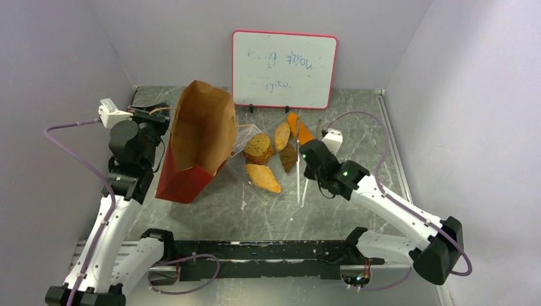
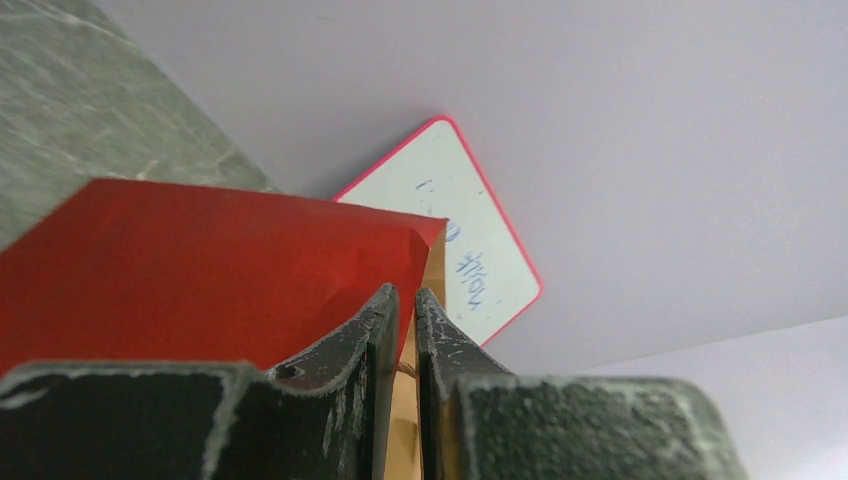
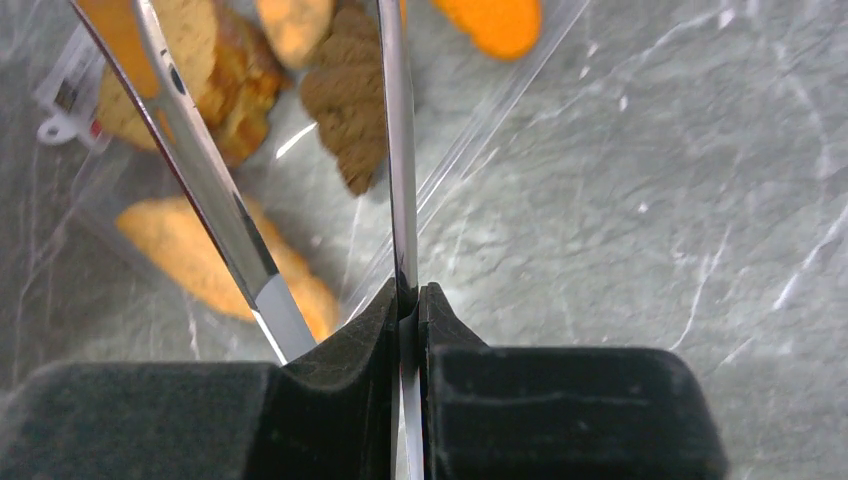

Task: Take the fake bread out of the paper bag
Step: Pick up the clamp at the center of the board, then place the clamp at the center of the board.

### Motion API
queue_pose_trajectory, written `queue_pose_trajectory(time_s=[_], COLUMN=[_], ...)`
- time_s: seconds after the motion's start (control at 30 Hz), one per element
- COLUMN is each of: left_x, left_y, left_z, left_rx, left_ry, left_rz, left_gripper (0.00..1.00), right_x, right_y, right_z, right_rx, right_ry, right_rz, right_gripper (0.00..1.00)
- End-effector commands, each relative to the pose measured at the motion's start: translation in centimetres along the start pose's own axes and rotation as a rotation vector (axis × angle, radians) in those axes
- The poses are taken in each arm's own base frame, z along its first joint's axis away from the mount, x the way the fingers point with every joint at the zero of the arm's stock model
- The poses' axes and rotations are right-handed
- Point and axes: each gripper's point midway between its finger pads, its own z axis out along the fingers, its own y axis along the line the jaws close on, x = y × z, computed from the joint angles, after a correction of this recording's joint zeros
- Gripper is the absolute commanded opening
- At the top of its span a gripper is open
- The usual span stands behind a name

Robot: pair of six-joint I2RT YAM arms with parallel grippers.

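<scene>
The paper bag point(image 1: 191, 143), red outside and brown inside, leans tilted at the left with its mouth open; only brown paper shows inside. My left gripper point(image 1: 164, 117) is shut on its left wall, red paper point(image 2: 200, 260) on one side of the fingers and brown on the other. The fake bread lies outside the bag on clear plastic: a round crusty slice point(image 1: 258, 148), tan roll point(image 1: 281, 135), orange baguette point(image 1: 297, 127), dark-brown lump point(image 1: 289, 157) and yellow-orange wedge point(image 1: 263, 178). My right gripper point(image 3: 408, 295) is shut on one arm of metal tongs point(image 3: 398, 150) that reach over the dark lump point(image 3: 345, 95).
A clear plastic tray point(image 1: 241, 167) lies under the bread beside the bag. A pink-framed whiteboard point(image 1: 284, 69) stands against the back wall. Pale grey walls close in the left, right and back of the grey marbled table point(image 1: 357, 134). A black rail point(image 1: 255, 252) crosses the near edge.
</scene>
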Motion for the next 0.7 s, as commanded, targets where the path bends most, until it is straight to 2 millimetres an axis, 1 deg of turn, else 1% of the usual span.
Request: queue_pose_trajectory(time_s=[0.0, 0.13, 0.17, 0.23, 0.3, 0.4, 0.47, 0.67], left_x=[-0.6, 0.1, 0.3, 0.9, 1.5, 2.3, 2.4, 1.1], left_y=[-3.1, -3.0, -3.1, -3.2, -3.4, -3.7, -4.2, -5.6], left_z=[0.8, 2.0, 2.3, 3.0, 3.8, 4.8, 5.1, 5.3], left_rx=[0.097, 0.112, 0.125, 0.142, 0.165, 0.194, 0.221, 0.276], left_ry=[-0.018, -0.017, -0.013, 0.002, 0.025, 0.063, 0.077, 0.098], left_rz=[-0.191, -0.286, -0.314, -0.369, -0.425, -0.49, -0.51, -0.552], left_gripper=[0.07, 0.07, 0.07, 0.07, 0.07, 0.07, 0.07, 0.07], right_x=[-3.9, -6.4, -7.2, -8.1, -8.5, -8.5, -8.2, -6.8], right_y=[-0.6, -3.4, -5.0, -6.9, -8.7, -10.8, -12.0, -15.8], right_z=[1.7, 3.7, 4.4, 5.2, 6.1, 7.3, 8.0, 10.2], right_rx=[0.002, 0.056, 0.089, 0.121, 0.144, 0.17, 0.192, 0.286], right_ry=[-0.055, -0.066, -0.067, -0.063, -0.052, -0.03, -0.015, 0.042], right_rz=[0.014, 0.061, 0.093, 0.122, 0.146, 0.182, 0.192, 0.229], right_gripper=[0.0, 0.0, 0.0, 0.0, 0.0, 0.0, 0.0, 0.0])
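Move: The held tongs go to the bare table on the right, some 10 cm ahead of the right hand, 17 cm to its right and 15 cm below. On the tray at table height, the orange loaf lies roughly 16 cm straight ahead of that hand, the brown croissant 7 ahead and 6 left, the pale flat bread level and 14 left. The left hand's paper bag has its middle about 10 cm to that hand's right, 6 back and 17 below; the sliced bread sits some 29 right, 10 back and 35 below the left hand. Still pinching the tongs by one leg, the right hand swings right about 15 cm and forward some 9, away from the breads towards the bare table on the right, turning clockwise about 20 degrees and sinking late by 3–4 cm. The left keeps its hold on the bag's handle, carrying it 7 cm forward and slightly right while rolling its left side down some 25 degrees. ##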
